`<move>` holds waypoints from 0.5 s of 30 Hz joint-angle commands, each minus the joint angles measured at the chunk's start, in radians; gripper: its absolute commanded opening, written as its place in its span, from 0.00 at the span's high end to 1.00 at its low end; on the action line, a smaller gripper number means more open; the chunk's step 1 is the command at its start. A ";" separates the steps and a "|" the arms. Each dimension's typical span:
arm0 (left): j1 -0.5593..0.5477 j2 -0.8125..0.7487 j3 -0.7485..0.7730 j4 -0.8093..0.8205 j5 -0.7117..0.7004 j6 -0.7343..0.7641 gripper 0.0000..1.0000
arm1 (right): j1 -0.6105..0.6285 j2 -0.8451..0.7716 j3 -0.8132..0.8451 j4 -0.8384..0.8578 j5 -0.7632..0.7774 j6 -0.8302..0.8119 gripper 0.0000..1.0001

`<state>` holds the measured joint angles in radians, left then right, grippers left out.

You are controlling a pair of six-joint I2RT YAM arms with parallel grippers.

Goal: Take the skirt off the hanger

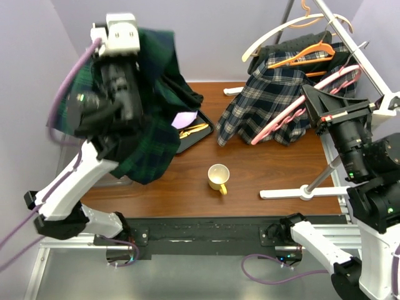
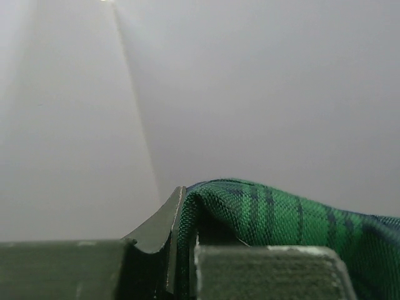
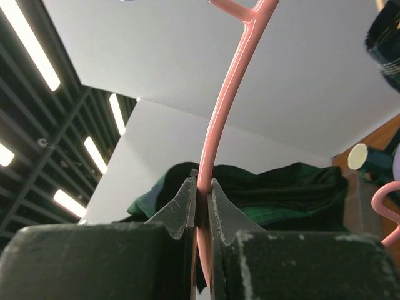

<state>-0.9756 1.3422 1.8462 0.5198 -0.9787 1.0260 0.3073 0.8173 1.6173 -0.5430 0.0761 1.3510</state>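
Observation:
The dark green plaid skirt hangs from my raised left gripper at the left, and its hem reaches down toward the table. In the left wrist view the gripper is shut on a fold of the green skirt. On the right, my right gripper is shut on the bare pink hanger, which slants over the far right of the table. The right wrist view shows the pink hanger pinched between the jaws of the gripper. Skirt and hanger are well apart.
A garment rack at the back right carries a grey plaid skirt, an orange hanger and a white hanger. A yellow cup stands mid-table. A black tray lies beside the green skirt. The rack's white foot crosses the near right.

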 commanded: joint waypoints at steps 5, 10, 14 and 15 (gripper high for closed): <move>0.291 0.058 0.108 0.075 0.051 0.057 1.00 | -0.002 -0.004 -0.036 0.083 0.079 -0.056 1.00; 0.318 0.074 0.168 0.198 0.028 0.216 1.00 | -0.002 0.000 -0.039 0.084 0.079 -0.050 1.00; 0.330 0.097 0.249 0.197 0.057 0.206 1.00 | -0.002 0.002 -0.053 0.094 0.071 -0.049 1.00; 0.337 0.100 0.246 0.213 0.058 0.204 1.00 | -0.002 0.000 -0.062 0.095 0.071 -0.047 1.00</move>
<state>-0.6601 1.4590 2.0048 0.5953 -0.9955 1.1732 0.3073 0.8177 1.5700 -0.5312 0.1242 1.3224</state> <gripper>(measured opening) 0.053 0.059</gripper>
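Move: The green plaid skirt already hangs from the left gripper, high above the table. The clear bin it is being carried over has its middle about 22 cm to that hand's left, some 9 cm farther out and 62 cm down. Far below as well, the purple plate is about 23 cm ahead and 11 cm right, and the dark mug about 28 cm ahead and 2 cm left. From the right hand the bin lies some 67 cm left, 16 cm ahead. The skirt, still pinched in the shut left fingers, is swept about 9 cm left towards the space above the clear bin, first forward by some 5 cm, then drawn partly back and rising a little, while the hand turns roughly 25 degrees counter-clockwise. The right gripper keeps its pinch on the bare pink hanger, easing a couple of centimetres forward and down before it stops. ##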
